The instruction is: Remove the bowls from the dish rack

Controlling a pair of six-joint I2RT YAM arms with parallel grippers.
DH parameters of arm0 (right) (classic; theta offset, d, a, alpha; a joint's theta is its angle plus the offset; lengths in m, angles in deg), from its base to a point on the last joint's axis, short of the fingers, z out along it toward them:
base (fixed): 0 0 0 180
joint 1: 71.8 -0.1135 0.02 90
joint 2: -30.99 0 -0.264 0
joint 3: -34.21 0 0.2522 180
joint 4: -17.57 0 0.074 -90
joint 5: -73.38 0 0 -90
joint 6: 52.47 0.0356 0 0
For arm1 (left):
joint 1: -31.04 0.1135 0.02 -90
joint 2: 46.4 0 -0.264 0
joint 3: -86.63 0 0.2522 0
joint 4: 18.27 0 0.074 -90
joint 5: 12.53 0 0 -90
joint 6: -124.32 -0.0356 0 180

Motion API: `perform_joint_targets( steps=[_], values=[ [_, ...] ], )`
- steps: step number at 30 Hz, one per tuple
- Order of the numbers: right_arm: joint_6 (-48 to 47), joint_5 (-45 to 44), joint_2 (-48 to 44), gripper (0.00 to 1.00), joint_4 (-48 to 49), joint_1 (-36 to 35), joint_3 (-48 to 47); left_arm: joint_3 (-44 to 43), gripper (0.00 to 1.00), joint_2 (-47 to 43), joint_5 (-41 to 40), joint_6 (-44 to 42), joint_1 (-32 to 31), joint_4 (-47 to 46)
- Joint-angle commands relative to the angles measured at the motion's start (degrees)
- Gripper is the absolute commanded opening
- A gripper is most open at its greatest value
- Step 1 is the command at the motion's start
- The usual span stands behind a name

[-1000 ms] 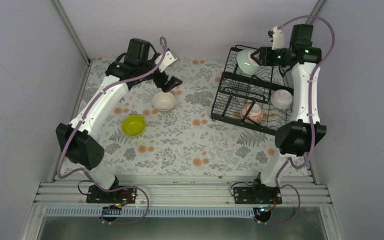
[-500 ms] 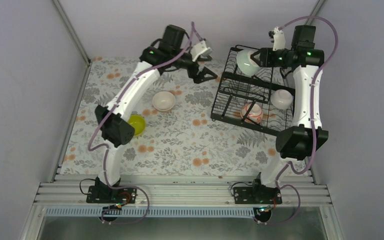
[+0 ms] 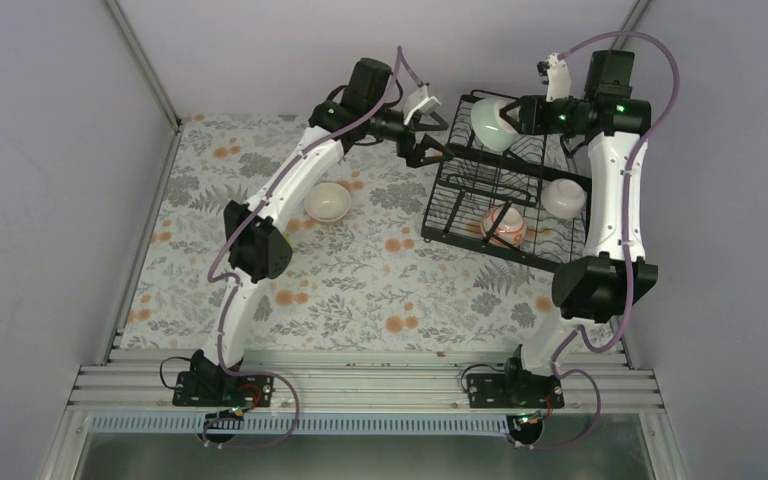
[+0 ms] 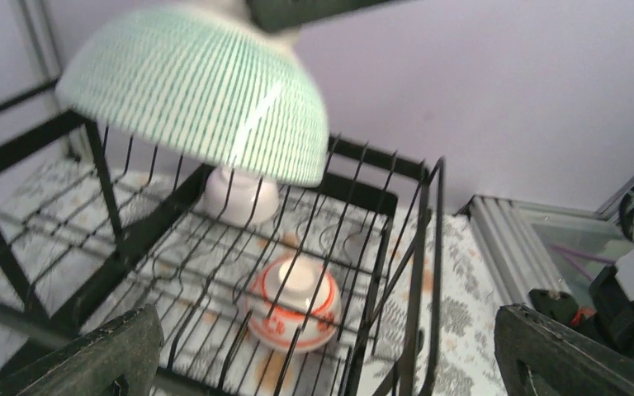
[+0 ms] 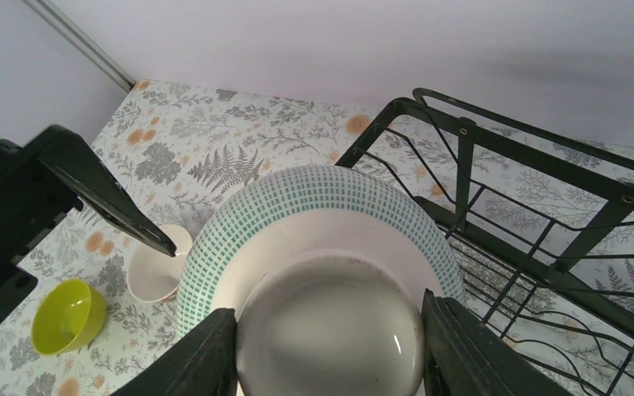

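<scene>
My right gripper (image 3: 508,115) is shut on the foot ring of the pale mint-green bowl (image 3: 488,124), held upside down above the upper tier of the black dish rack (image 3: 457,205). The foot sits between the jaws (image 5: 330,355). The plain white bowl (image 3: 563,197) and the red-patterned bowl (image 3: 505,222) lie upside down in the rack's lower tray. My left gripper (image 3: 435,142) hangs open at the rack's left edge, holding nothing, with the patterned bowl (image 4: 293,301) beyond its fingers. The tan bowl (image 3: 327,203) and the lime-yellow bowl (image 5: 70,316) stand on the table.
The left arm's elbow (image 3: 256,251) covers the lime-yellow bowl in the top view. The floral tablecloth (image 3: 390,280) spreads between the arms. Grey walls close the back and sides. The rack's upright wires (image 4: 417,247) stand just before the left fingers.
The left arm has swung right from above the tan bowl to the rack's left edge, still open. The right gripper and its mint-green bowl have barely moved.
</scene>
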Motion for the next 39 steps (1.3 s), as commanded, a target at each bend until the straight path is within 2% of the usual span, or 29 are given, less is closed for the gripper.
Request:
perform_joint_targets(
  steps=[1,7,20,39],
  values=[
    [-0.4,4.5,-2.6,0.36,1.3,0.3,0.0,-3.1,1.0,1.7,9.0,6.9,-0.3,-11.1],
    [-0.5,6.0,-1.9,0.35,1.0,0.4,-0.1,-2.1,1.0,4.7,14.4,15.9,-0.6,-23.2],
    [-1.7,9.0,-1.9,0.29,0.2,0.3,0.6,-2.0,1.0,10.3,20.1,33.2,-0.9,-45.3],
    [-2.1,10.8,-0.9,0.26,-0.1,0.3,0.2,-2.8,1.0,12.3,19.5,47.0,-1.8,-62.6]
  ],
)
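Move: The green-dashed bowl, hanging from the right hand, is about 9 cm to the left hand's right, 3 cm ahead and 4 cm above it. Some 25 cm below the left hand, in the rack's lower tier, sit the patterned bowl, 14 cm right and 3 cm back, and the white bowl, 26 cm right and 3 cm ahead. The receiving left gripper lies about 12 cm left of the right hand, 2 cm back and 5 cm lower. Rightward and up, about 3.5 and 4 cm, the open left hand closes on the green-dashed bowl, rising, dipping back and rising again, while its fingers tip up some 20 degrees and swing clockwise, the forward finger coming to the rim. The right hand keeps its grip on the bowl's foot and eases it 2 cm left towards the left gripper. ##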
